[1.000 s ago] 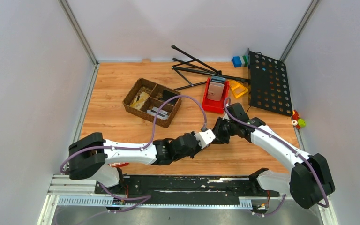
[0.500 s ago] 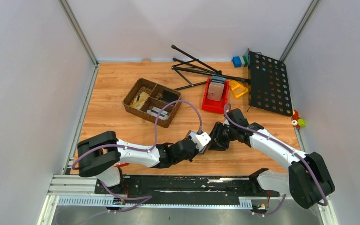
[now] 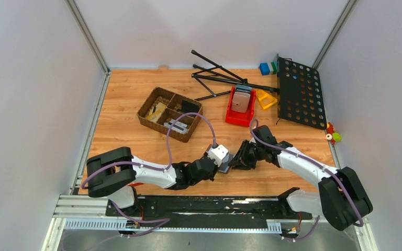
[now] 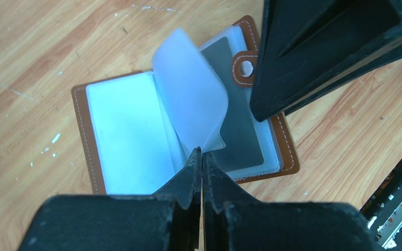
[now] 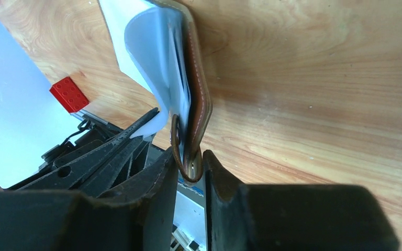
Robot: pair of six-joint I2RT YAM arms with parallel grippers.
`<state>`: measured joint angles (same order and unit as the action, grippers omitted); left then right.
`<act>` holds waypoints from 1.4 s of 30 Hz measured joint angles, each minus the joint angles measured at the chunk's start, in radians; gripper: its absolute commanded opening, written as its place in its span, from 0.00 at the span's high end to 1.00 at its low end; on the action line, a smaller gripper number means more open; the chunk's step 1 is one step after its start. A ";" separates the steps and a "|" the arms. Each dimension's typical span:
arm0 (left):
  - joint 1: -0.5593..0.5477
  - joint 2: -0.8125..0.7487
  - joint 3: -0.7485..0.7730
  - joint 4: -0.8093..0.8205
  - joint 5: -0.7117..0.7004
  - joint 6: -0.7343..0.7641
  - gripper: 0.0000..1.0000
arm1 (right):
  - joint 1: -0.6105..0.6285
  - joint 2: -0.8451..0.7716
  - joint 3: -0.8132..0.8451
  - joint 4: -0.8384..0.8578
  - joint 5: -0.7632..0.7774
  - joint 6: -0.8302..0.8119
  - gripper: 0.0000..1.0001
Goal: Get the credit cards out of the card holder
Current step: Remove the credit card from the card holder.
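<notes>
The brown card holder [image 4: 289, 158] lies open on the wooden table, its pale sleeves showing. One clear sleeve [image 4: 188, 89] stands up in a curve. My left gripper [image 4: 202, 152] is shut, with its tips pinching that sleeve's lower corner. A dark grey credit card [image 4: 241, 130] sits inside the right-hand sleeve. My right gripper [image 5: 189, 157] is closing on the holder's tab clasp [image 5: 187, 166] at the right edge of the card holder [image 5: 199, 89]. From above, both grippers meet over the card holder [image 3: 230, 158] near the front middle.
A wicker basket [image 3: 157, 99] stands at the back left. A red bin [image 3: 239, 117] holding a pinkish slab, a black perforated stand [image 3: 299, 91] with tripod legs [image 3: 217, 73], and small coloured blocks [image 3: 267, 68] are at the back right. A red block [image 5: 69, 94] lies near the left base.
Both grippers have come down toward the table. The left arm has drawn back and the right arm has followed it.
</notes>
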<state>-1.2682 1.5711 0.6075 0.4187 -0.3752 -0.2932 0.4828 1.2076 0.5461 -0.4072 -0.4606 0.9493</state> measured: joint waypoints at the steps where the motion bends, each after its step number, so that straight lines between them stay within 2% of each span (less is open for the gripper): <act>1: 0.000 0.000 -0.007 0.006 -0.006 -0.016 1.00 | 0.000 0.004 -0.007 0.015 0.000 0.001 0.78; 4: 0.000 -0.006 -0.037 0.025 -0.034 -0.072 1.00 | 0.000 0.018 -0.029 0.051 0.000 0.004 0.81; 7: 0.000 -0.013 -0.061 0.041 -0.058 -0.119 1.00 | 0.000 0.021 -0.045 0.079 0.001 0.008 0.98; 11: 0.020 -0.034 -0.103 0.063 -0.072 -0.182 0.99 | 0.000 0.021 -0.049 0.110 0.002 0.017 1.00; 14: 0.050 -0.056 -0.132 0.086 -0.068 -0.226 0.88 | 0.000 0.015 -0.053 0.122 0.006 0.017 1.00; 17: 0.092 -0.087 -0.171 0.099 -0.060 -0.269 0.62 | 0.000 -0.004 -0.060 0.129 0.015 0.015 1.00; 21: 0.134 -0.135 -0.219 0.084 -0.062 -0.323 0.46 | 0.000 -0.020 -0.061 0.134 0.016 -0.003 1.00; 27: 0.156 -0.261 -0.243 0.014 -0.076 -0.355 0.37 | -0.005 -0.020 -0.061 0.138 0.004 -0.066 1.00; 32: 0.212 -0.407 -0.263 -0.025 -0.035 -0.355 0.17 | -0.013 -0.039 -0.072 0.174 -0.025 -0.163 1.00; 36: 0.269 -0.493 -0.283 -0.034 0.043 -0.356 0.03 | -0.021 -0.125 -0.101 0.220 -0.060 -0.245 1.00; 42: 0.387 -0.554 -0.328 -0.020 0.232 -0.357 0.00 | -0.042 -0.292 -0.108 0.263 -0.108 -0.329 1.00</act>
<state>-0.8814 1.0172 0.2790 0.3985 -0.1429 -0.6502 0.4408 0.9157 0.4385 -0.1440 -0.5682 0.6201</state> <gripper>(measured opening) 0.995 0.038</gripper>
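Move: My left hand has the middle of a clear sleeve page pinched over the open card holder; the holder's left half, where the page goes, lies about 3 cm ahead, 2 cm left and 2 cm below it, the grey card 1 cm ahead and 3 cm right. The wicker basket is some 16 cm ahead and 17 cm left. My right hand's half-open fingers straddle the strap edge, about 1 cm ahead, 1 cm left and 1 cm below; the red tray stands roughly 19 cm farther out and 2 cm right. With my left hand I carry the pinched sleeve page about 4 cm left, dipping slightly, then spread the fingers wide, let it go and continue left and a little forward, rising last. My right hand sinks 1 cm, pinches the card holder's strap edge, holds there, then lifts it about 6 cm while tipping the fingers up some 35 degrees. ##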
